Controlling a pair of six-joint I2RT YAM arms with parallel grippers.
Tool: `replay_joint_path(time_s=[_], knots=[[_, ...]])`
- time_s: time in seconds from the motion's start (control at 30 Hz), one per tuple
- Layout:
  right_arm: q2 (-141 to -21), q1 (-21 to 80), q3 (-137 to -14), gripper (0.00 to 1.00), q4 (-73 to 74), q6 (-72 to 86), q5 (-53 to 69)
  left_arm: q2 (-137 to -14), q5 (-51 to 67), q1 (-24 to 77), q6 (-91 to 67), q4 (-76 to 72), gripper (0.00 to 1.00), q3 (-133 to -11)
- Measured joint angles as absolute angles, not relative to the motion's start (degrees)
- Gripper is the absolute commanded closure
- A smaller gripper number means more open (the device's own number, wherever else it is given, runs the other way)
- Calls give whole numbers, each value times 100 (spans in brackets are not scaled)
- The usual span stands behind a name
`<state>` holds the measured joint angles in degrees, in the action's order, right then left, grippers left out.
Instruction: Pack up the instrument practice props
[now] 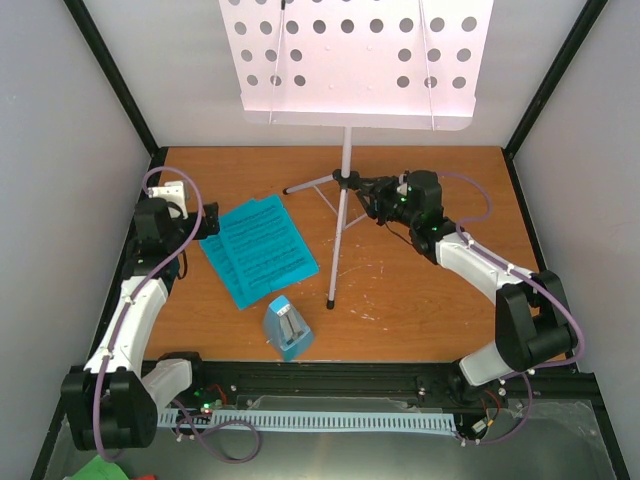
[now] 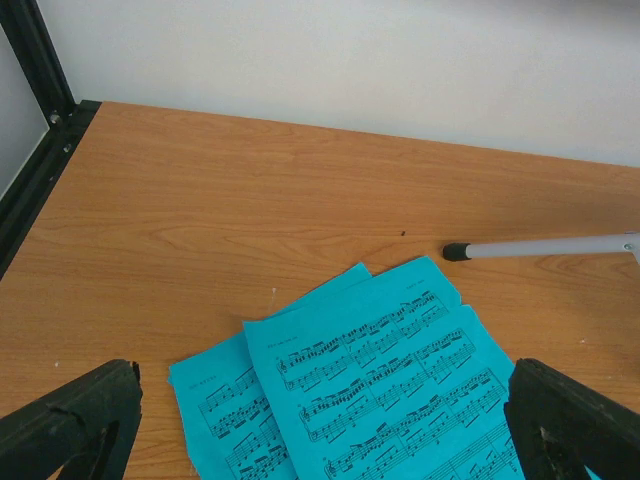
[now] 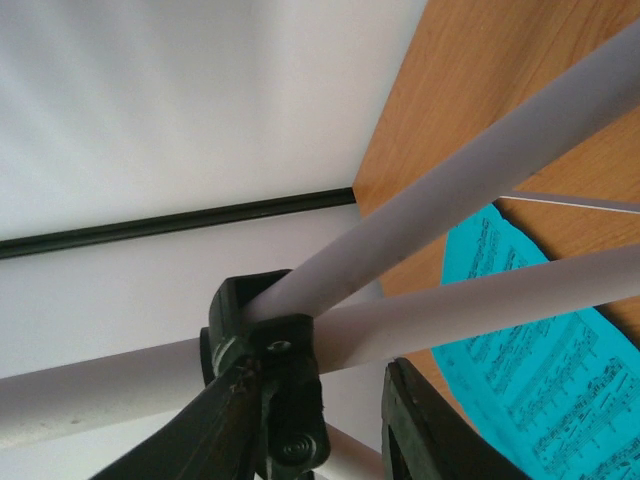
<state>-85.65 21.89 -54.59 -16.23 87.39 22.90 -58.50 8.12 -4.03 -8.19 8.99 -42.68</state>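
Observation:
The grey tripod music stand (image 1: 345, 205) stands mid-table, its perforated desk (image 1: 350, 55) high at the back. My right gripper (image 1: 372, 195) reaches the black leg hub (image 3: 265, 335) from the right. Its jaws (image 3: 335, 430) straddle the hub; one finger touches it and a gap shows at the other finger (image 3: 425, 430). Bright-blue sheet-music pages (image 1: 258, 250) lie flat left of the stand, also seen in the wrist views (image 2: 380, 380) (image 3: 540, 370). My left gripper (image 1: 205, 228) hovers wide open at their left edge (image 2: 320, 440). The light-blue metronome (image 1: 287, 327) stands near the front edge.
A stand leg (image 2: 540, 247) with a black foot runs along the table behind the pages. A small white bracket (image 1: 172, 193) sits on my left arm's wrist. White walls and black frame posts (image 1: 110, 70) close in the table.

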Motion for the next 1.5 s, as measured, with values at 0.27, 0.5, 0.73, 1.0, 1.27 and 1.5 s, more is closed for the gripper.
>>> replay_joint_path(time_s=[0.27, 0.5, 0.73, 1.0, 1.27, 1.5], knots=[[-8560, 2189, -5402, 91, -1848, 8729, 2314, -5898, 832, -403, -819, 902, 1, -4268], [-8486, 2189, -5046, 97, -2480, 8405, 2237, -5900, 840, -403, -819, 902, 1, -4268], [-8385, 2298, -5129, 97, -2217, 6292, 1911, -5916, 838, -403, -819, 902, 1, -4268], [-7929, 2451, -4899, 97, -1940, 3085, 1131, -5922, 845, -403, -819, 902, 1, -4268], [-7913, 2598, -4869, 97, -2010, 128, 954, -5957, 843, -403, -819, 902, 0, -4268], [-8025, 2947, -4840, 91, -2235, -2364, 272, -5957, 843, -403, -819, 902, 1, -4268]])
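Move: The small knob on the music stand's black leg hub sits right at the right fingertips, about 1 cm ahead and 1 cm to the left, at hand height. From that hand, the stand's front foot is down on the table, some 18 cm back and 7 cm left; the sheet music lies roughly 26 cm left and level with it, and the metronome about 28 cm back and 17 cm left. From the left hand the knob is some 35 cm right and 6 cm ahead, about level. The right hand, its fingers loosely open around the hub's knob, closes them to a pinch on it, the gripper effort rising and then holding steady. Keeping that pinch, it rolls the wrist by some 110 degrees about the line of the fingers, counter-clockwise as seen from behind the hand, while the fingertips stay close to the hub and ease only about 1 cm back and 1 cm up. ##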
